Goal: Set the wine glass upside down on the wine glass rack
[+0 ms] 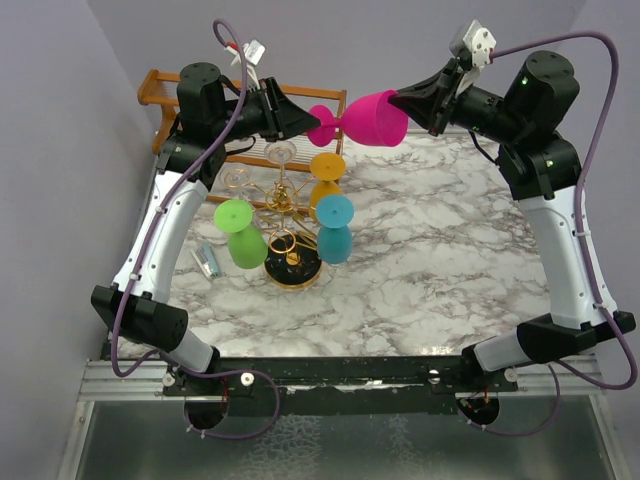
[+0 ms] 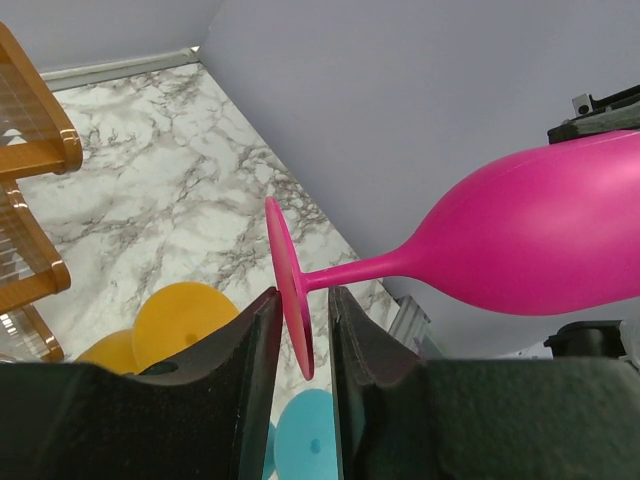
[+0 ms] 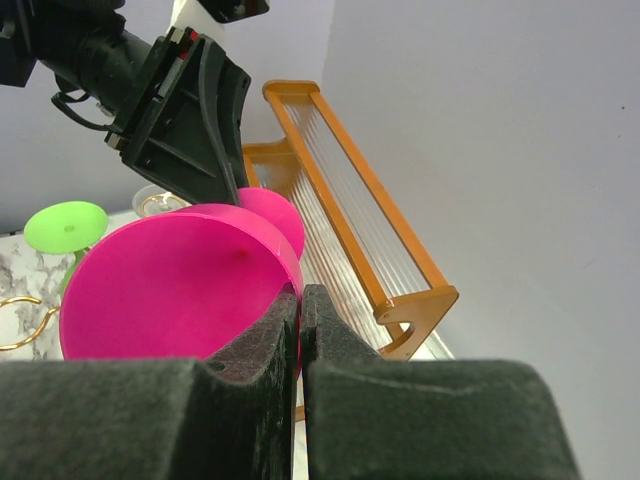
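Note:
A pink wine glass [image 1: 375,118] hangs on its side in the air above the back of the table. My right gripper [image 1: 412,100] is shut on the bowl's rim, with one finger inside the bowl [image 3: 170,290] and the other outside. My left gripper [image 2: 303,290] straddles the glass's round foot [image 2: 287,280]. Its jaws stand narrow, and a thin gap still shows beside the foot. The gold wire wine glass rack [image 1: 283,195] stands lower down on its black base [image 1: 292,274].
Green [image 1: 240,235], teal [image 1: 334,230] and orange [image 1: 326,175] glasses hang upside down on the rack, and so do two clear ones. An orange-brown wooden rail frame [image 1: 165,90] stands at the back left. A small silver object [image 1: 207,260] lies left of the rack.

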Robot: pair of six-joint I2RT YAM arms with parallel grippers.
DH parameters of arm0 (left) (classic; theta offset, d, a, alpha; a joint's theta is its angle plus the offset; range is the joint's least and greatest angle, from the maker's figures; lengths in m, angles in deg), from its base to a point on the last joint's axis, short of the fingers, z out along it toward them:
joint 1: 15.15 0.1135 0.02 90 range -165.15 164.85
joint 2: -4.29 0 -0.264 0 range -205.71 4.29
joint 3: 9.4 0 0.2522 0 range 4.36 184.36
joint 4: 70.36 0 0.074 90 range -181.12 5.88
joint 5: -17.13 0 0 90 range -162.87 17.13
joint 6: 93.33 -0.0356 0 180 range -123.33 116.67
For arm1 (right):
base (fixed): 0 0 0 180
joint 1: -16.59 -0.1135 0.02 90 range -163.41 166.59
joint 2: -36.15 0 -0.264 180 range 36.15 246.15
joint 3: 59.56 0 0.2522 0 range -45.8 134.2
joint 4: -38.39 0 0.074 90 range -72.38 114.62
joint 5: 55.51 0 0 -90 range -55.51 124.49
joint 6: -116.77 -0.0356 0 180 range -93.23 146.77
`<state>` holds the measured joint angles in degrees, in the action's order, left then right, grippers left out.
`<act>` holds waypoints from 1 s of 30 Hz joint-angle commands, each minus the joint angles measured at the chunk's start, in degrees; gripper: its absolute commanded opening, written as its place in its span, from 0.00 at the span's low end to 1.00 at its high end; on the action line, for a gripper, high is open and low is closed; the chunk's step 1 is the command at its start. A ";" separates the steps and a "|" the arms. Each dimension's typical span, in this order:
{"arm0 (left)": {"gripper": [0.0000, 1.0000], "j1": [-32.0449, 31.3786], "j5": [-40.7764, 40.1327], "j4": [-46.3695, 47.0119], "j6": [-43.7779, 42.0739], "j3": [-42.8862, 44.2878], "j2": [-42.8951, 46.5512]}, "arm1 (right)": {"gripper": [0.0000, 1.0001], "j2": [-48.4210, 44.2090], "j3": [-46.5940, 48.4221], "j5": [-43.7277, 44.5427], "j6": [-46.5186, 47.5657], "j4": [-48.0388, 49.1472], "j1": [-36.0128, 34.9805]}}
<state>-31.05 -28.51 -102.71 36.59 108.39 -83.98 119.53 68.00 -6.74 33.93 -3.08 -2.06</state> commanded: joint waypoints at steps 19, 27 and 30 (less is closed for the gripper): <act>0.00 -0.26 -8.18 -5.39 -9.01 5.30 1.61 | 0.40 -2.83 -4.06 -2.84 4.62 -1.92 -0.07; 0.00 0.63 -15.70 -9.37 -18.61 9.57 3.63 | 0.84 -5.65 -3.95 -2.10 9.19 -6.56 0.00; 0.00 0.65 -18.84 -11.66 -24.50 11.79 4.26 | 0.88 -6.64 -3.59 -1.44 11.11 -8.44 0.20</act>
<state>-30.85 -41.12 -112.00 21.51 116.19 -83.02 115.29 63.80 -8.45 41.51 -7.76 -2.15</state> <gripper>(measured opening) 0.020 0.850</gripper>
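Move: The pink wine glass, rim held in the right hand, lies on its side with its foot between the left fingertips; its middle is about 7 cm to the left hand's right, level fore and aft, 1 cm up. From that hand the yellow glass sits roughly 3 cm right, 3 cm ahead, 12 cm below; the gold rack's post 6 cm left, straight level fore and aft, 18 cm down. From the right hand the pink glass's middle is some 6 cm left, 2 cm back, 3 cm below. Left fingers pinch the pink glass's foot, right fingers open off its rim, left draws about 4 cm left, rising. ##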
